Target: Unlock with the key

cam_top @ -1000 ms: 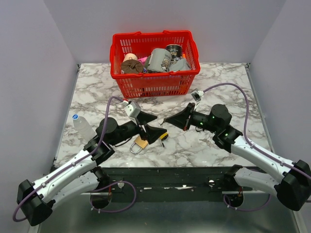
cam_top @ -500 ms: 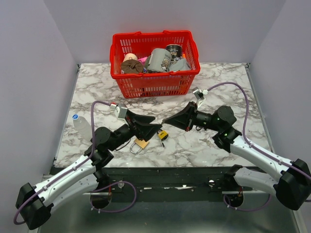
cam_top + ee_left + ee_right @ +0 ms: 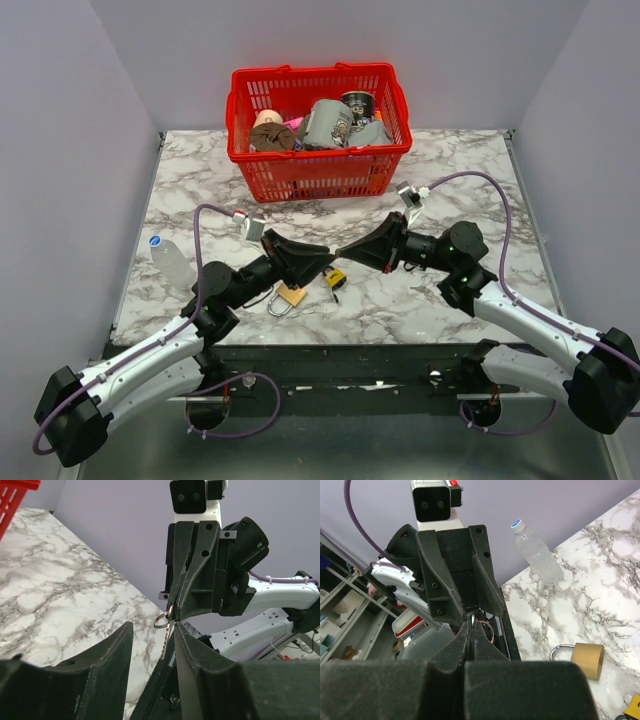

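Observation:
My right gripper (image 3: 343, 252) is shut on the key (image 3: 169, 639), a slim grey metal blade with a wire ring (image 3: 161, 621), held in the air above the table. In the right wrist view only a sliver of the key (image 3: 472, 618) shows between the closed tips (image 3: 471, 626). My left gripper (image 3: 152, 632) is open, tip to tip with the right one; its jaws stand either side of the key blade without touching it. The small yellow-and-black padlock (image 3: 335, 277) lies on the marble below the two grippers.
A plain brass padlock (image 3: 290, 295) lies left of the small one and shows in the right wrist view (image 3: 586, 654). A clear bottle (image 3: 168, 262) lies at the table's left edge. A red basket (image 3: 318, 178) of items stands at the back.
My left gripper has turned up towards the right gripper. The right gripper has edged left with the key, so the tips now meet.

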Action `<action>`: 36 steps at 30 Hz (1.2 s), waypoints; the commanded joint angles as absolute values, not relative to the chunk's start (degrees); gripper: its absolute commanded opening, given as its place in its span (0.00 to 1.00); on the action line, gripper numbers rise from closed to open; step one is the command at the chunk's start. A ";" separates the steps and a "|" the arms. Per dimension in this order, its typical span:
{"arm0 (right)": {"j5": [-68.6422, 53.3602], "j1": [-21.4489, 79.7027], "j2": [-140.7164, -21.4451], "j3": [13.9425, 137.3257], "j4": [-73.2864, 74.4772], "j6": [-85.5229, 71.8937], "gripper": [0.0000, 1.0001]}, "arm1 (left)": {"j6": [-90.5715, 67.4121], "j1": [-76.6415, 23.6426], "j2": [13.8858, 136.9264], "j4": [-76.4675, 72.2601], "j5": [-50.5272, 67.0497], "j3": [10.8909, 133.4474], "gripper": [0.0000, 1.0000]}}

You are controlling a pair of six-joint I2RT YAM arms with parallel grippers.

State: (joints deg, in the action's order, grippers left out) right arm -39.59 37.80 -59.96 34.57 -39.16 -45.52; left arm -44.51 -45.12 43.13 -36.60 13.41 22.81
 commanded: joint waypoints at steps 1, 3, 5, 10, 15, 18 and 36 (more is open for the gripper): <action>-40.78 37.62 -58.89 34.63 -40.08 -44.39 0.01 | -45.35 -45.09 44.03 -39.64 16.35 22.24 0.46; -40.78 37.62 -58.71 34.80 -39.55 -43.86 0.01 | -45.44 -45.09 44.03 -39.73 16.26 22.15 0.46; -40.43 37.62 -58.62 34.80 -38.94 -43.59 0.01 | -45.09 -45.09 44.21 -39.73 16.08 22.15 0.46; -39.99 37.62 -58.88 35.15 -38.32 -43.07 0.01 | -45.09 -45.09 45.96 -39.46 17.14 22.76 0.44; -39.20 37.62 -58.89 35.16 -37.97 -42.72 0.01 | -45.18 -45.09 46.67 -39.73 18.10 22.68 0.40; -38.94 37.62 -58.97 35.24 -36.92 -41.93 0.01 | -44.48 -45.09 45.62 -39.03 17.23 22.33 0.29; -39.37 37.53 -54.32 46.92 -2.12 -17.51 0.51 | -29.01 -44.83 46.93 -10.73 30.93 32.51 0.00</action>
State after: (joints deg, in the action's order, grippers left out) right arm -38.41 37.54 -57.56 42.22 -15.25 -29.28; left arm -36.62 -45.01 46.63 -21.85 24.40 28.73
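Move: The key, still pinched in the right fingertips, pokes between the left hand's half-open fingers: its middle lies about 2 cm to the left hand's right and 2 cm to the right hand's left, at their height. From the left hand, the yellow padlock is on the table some 11 cm ahead, 1 cm right and 22 cm below; the gold padlock about 8 cm ahead, 8 cm left, equally low. The left fingers shut fully on the key while the right hand still holds it, the left hand first easing down about 1.5 cm. The right hand sinks up to 2.5 cm, opens its fingers nearly halfway to let go, then rises about 1 cm. The left hand meanwhile carries the key another 2 cm down, slightly back and to the right, its fingertips dipping and swinging clockwise some 15 degrees in all. ##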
